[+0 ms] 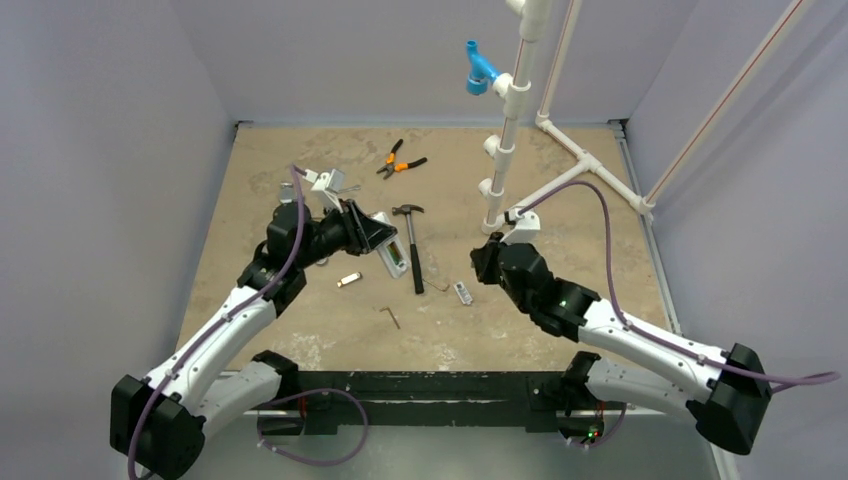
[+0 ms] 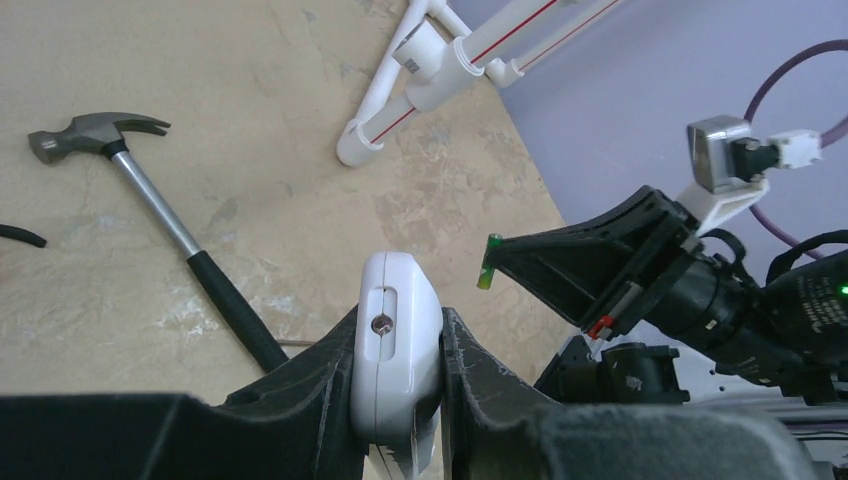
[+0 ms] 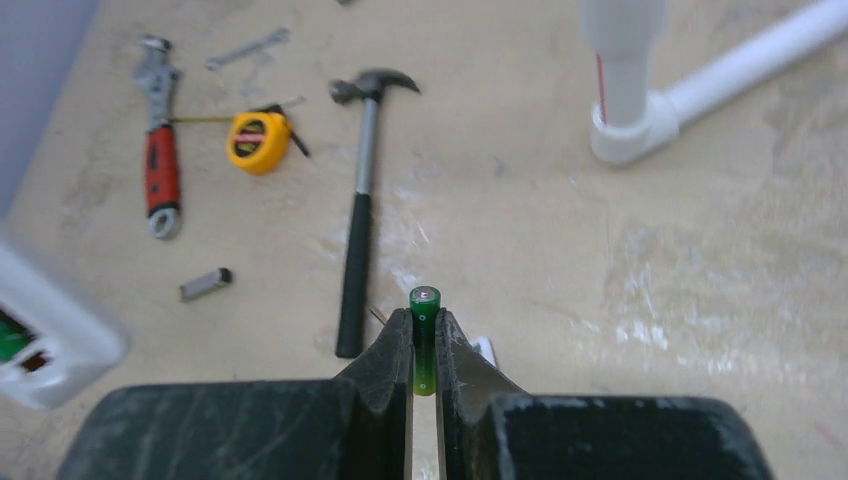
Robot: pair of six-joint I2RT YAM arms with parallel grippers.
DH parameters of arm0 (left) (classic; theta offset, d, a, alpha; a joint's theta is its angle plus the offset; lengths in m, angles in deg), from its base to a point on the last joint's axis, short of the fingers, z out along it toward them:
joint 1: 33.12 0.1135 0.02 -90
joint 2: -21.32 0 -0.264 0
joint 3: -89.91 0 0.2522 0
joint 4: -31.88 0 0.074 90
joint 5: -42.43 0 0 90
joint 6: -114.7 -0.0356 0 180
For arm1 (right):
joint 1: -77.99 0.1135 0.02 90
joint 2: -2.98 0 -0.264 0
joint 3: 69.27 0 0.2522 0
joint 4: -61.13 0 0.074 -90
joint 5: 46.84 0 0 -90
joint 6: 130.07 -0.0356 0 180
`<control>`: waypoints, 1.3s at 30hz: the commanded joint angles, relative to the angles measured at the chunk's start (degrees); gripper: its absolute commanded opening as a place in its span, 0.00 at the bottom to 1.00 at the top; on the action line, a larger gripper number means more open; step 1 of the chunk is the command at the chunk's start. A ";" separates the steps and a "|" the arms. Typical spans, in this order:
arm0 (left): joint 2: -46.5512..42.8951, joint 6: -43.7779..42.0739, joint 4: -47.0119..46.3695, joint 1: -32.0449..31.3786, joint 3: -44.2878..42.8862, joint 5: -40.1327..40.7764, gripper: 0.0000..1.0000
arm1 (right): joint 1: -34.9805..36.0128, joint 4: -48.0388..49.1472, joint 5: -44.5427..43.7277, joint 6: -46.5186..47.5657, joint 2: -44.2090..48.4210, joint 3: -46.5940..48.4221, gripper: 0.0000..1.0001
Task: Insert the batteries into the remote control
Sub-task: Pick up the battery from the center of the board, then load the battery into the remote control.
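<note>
The white remote control [image 2: 397,345] is clamped end-on between my left gripper's [image 2: 397,322] fingers and held above the table. From above, the remote control [image 1: 392,250] slants down from the left gripper [image 1: 372,232], and green shows in its open back. In the right wrist view the remote control [image 3: 45,335] is a blur at the left edge with green inside. My right gripper [image 3: 424,322] is shut on one green battery [image 3: 424,300], whose top pokes out past the fingertips. The right gripper [image 1: 480,262] hangs to the right of the remote, a gap apart. The battery's tip [image 2: 489,272] also shows in the left wrist view.
A hammer [image 1: 411,250] lies between the grippers. A silver clip-like piece [image 1: 348,280], a hex key [image 1: 390,316] and a small grey piece [image 1: 462,292] lie nearer the front. Orange pliers [image 1: 400,162] lie at the back; the white pipe frame [image 1: 560,170] stands at the back right. A tape measure [image 3: 258,140] and a wrench [image 3: 160,170] lie far left.
</note>
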 commanded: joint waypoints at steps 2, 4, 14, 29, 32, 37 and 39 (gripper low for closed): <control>1.88 5.36 -9.28 -2.19 -0.64 -1.09 0.00 | 0.01 23.87 8.09 24.75 5.62 -2.50 0.00; 3.16 6.67 -10.38 -3.38 -0.89 -0.31 0.00 | 0.01 28.23 12.57 26.79 6.69 -3.03 0.00; 8.70 14.04 -14.71 -5.96 -0.77 0.16 0.00 | 0.02 36.27 29.76 31.29 3.45 0.74 0.00; 10.49 14.48 -13.82 -6.25 -2.68 -1.00 0.00 | 0.08 38.01 38.64 31.81 -2.64 2.22 0.00; 10.81 14.40 -13.95 -6.32 -3.03 -1.52 0.00 | 0.09 38.35 38.65 31.60 -3.45 2.29 0.00; 10.69 14.07 -14.04 -6.32 -3.23 -1.91 0.00 | 0.08 38.67 36.73 31.85 -4.33 1.80 0.00; 10.60 13.98 -14.04 -6.38 -3.23 -1.95 0.00 | 0.08 38.85 35.62 32.11 -4.50 1.57 0.00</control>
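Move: In the left hand's grip is the remote, its open battery compartment about 2 cm back, 1 cm right and 4 cm below that hand. From the right hand, already pinching a battery, the compartment lies some 17 cm left, 4 cm back and 6 cm higher. About 15 cm beneath the right hand, the battery cover is 1 cm left; the hex key, 8 cm left and 1 cm ahead; the hammer's middle, 13 cm left and 11 cm ahead. Lifting the battery away from the board, the right hand swings up and about 11 cm left, tips its fingers up some 30 degrees and turns counter-clockwise, then draws back a little and sinks 2 cm towards the compartment. The left hand brings the remote about 5 cm right to meet it, tilting slightly; both grips stay closed. ##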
